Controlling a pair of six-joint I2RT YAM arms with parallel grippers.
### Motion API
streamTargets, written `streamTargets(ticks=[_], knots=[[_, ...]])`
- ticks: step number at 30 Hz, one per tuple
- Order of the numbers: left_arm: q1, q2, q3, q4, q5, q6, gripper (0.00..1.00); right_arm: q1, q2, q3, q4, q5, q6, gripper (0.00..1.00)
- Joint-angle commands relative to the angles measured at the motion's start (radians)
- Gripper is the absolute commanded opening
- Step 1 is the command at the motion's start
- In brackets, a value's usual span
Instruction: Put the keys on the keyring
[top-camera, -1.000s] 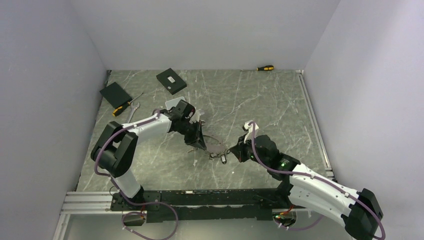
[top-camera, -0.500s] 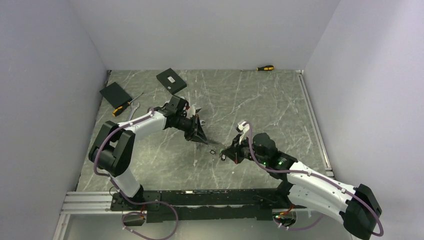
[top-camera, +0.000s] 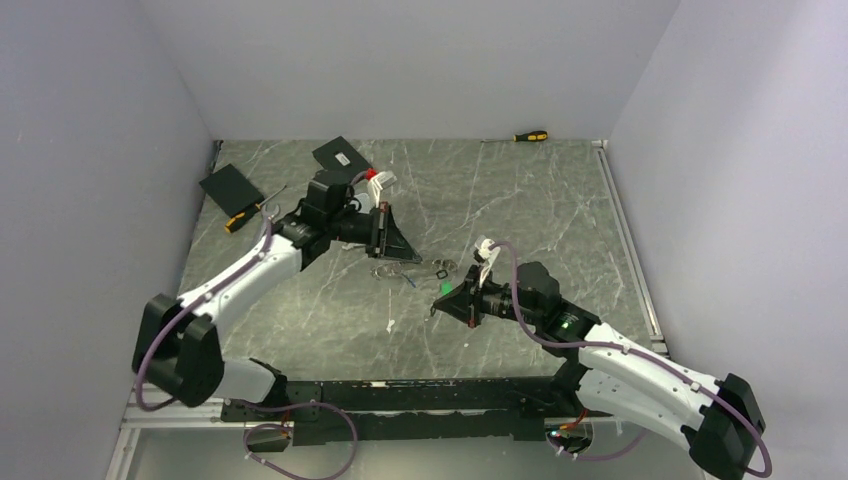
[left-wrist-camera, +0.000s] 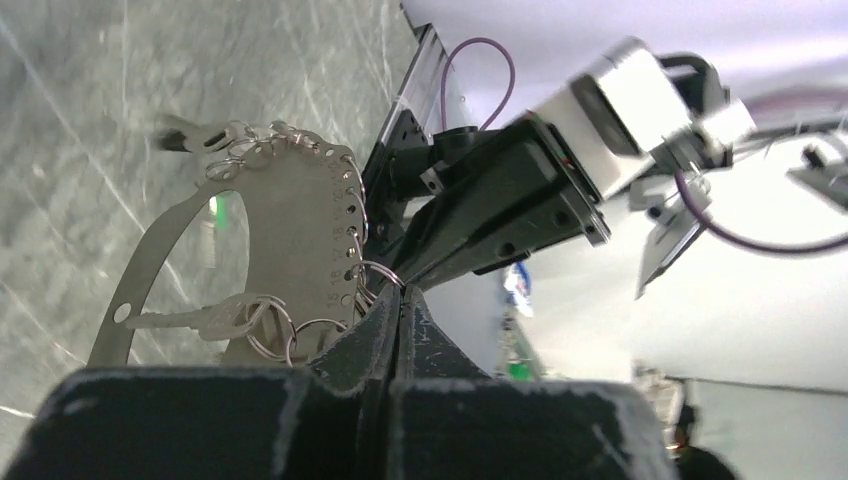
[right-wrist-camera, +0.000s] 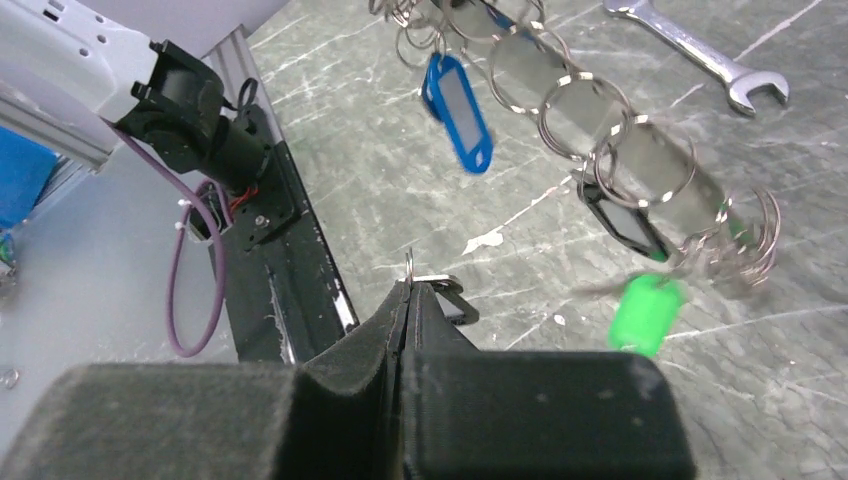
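Note:
My left gripper (left-wrist-camera: 400, 292) is shut on a small split ring at the edge of the keyring (left-wrist-camera: 290, 230), a curved flat metal band with numbered holes, and holds it off the table. One silver key (left-wrist-camera: 185, 320) hangs from it. In the right wrist view the keyring's chain of rings (right-wrist-camera: 560, 95) dangles with blue (right-wrist-camera: 460, 110), black (right-wrist-camera: 625, 222) and green (right-wrist-camera: 640, 315) tags. My right gripper (right-wrist-camera: 410, 287) is shut on a thin ring with a black tag (right-wrist-camera: 458, 306). From above, the left gripper (top-camera: 408, 255) is up left of the right gripper (top-camera: 438, 307), with the keyring (top-camera: 388, 271) between them.
A silver wrench (right-wrist-camera: 700, 55) lies on the marble table beyond the keyring. Two black boxes (top-camera: 231, 186) (top-camera: 342, 156) and a yellow-handled screwdriver (top-camera: 248, 213) sit at the back left. Another screwdriver (top-camera: 530, 135) lies by the back wall. A rail (top-camera: 628, 240) borders the right side.
The left arm has lifted and swung back with the keyring, raising it off the table. The right gripper has moved left and up, still shut on its tagged ring.

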Motion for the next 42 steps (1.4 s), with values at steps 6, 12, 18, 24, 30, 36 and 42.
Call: streamTargets(ticks=[6, 12, 18, 24, 30, 36, 42], knots=[[-0.001, -0.178, -0.088, 0.239, 0.084, 0.145, 0.0, 0.007, -0.057, 0.057, 0.087, -0.069, 0.041, 0.0], [-0.014, -0.228, -0.109, 0.283, 0.09, 0.148, 0.0, 0.011, -0.08, 0.076, 0.105, -0.115, 0.053, 0.0], [-0.017, -0.203, -0.116, 0.346, 0.127, 0.07, 0.0, 0.016, -0.097, 0.092, 0.094, -0.098, 0.045, 0.0], [-0.021, -0.158, -0.098, 0.368, 0.138, -0.053, 0.0, 0.016, -0.083, 0.106, 0.091, -0.015, 0.026, 0.0], [-0.026, -0.145, -0.124, 0.377, 0.213, -0.048, 0.0, 0.017, -0.035, 0.133, 0.107, -0.027, -0.011, 0.0], [-0.03, -0.167, -0.077, 0.212, 0.235, 0.103, 0.0, 0.017, -0.034, 0.142, 0.099, -0.037, -0.022, 0.0], [-0.031, -0.085, 0.033, 0.051, 0.147, 0.051, 0.0, 0.018, -0.042, 0.145, 0.096, -0.028, -0.027, 0.0]])
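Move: The right gripper holds the key with the black tag. The small ring to thread, pinched in the left gripper with the keyring hanging from it, lies about 7 cm ahead of the right hand, 3 cm to its left and 6 cm above. From the right hand, the blue tag is some 6 cm ahead and 5 cm left, the green tag about 6 cm ahead and 2 cm right. From the left gripper, the held key is about 7 cm back, 3 cm right and 7 cm below. Raise the right gripper about 6.5 cm towards the pinched ring, easing back a couple of centimetres and out again while its fingertips tilt up slightly, the key still gripped. Bring the left gripper back some 5 cm and up 3 to 4 cm to meet it, rolling about its fingers and then halfway back, and turning a little clockwise. Keep both grippers shut. ##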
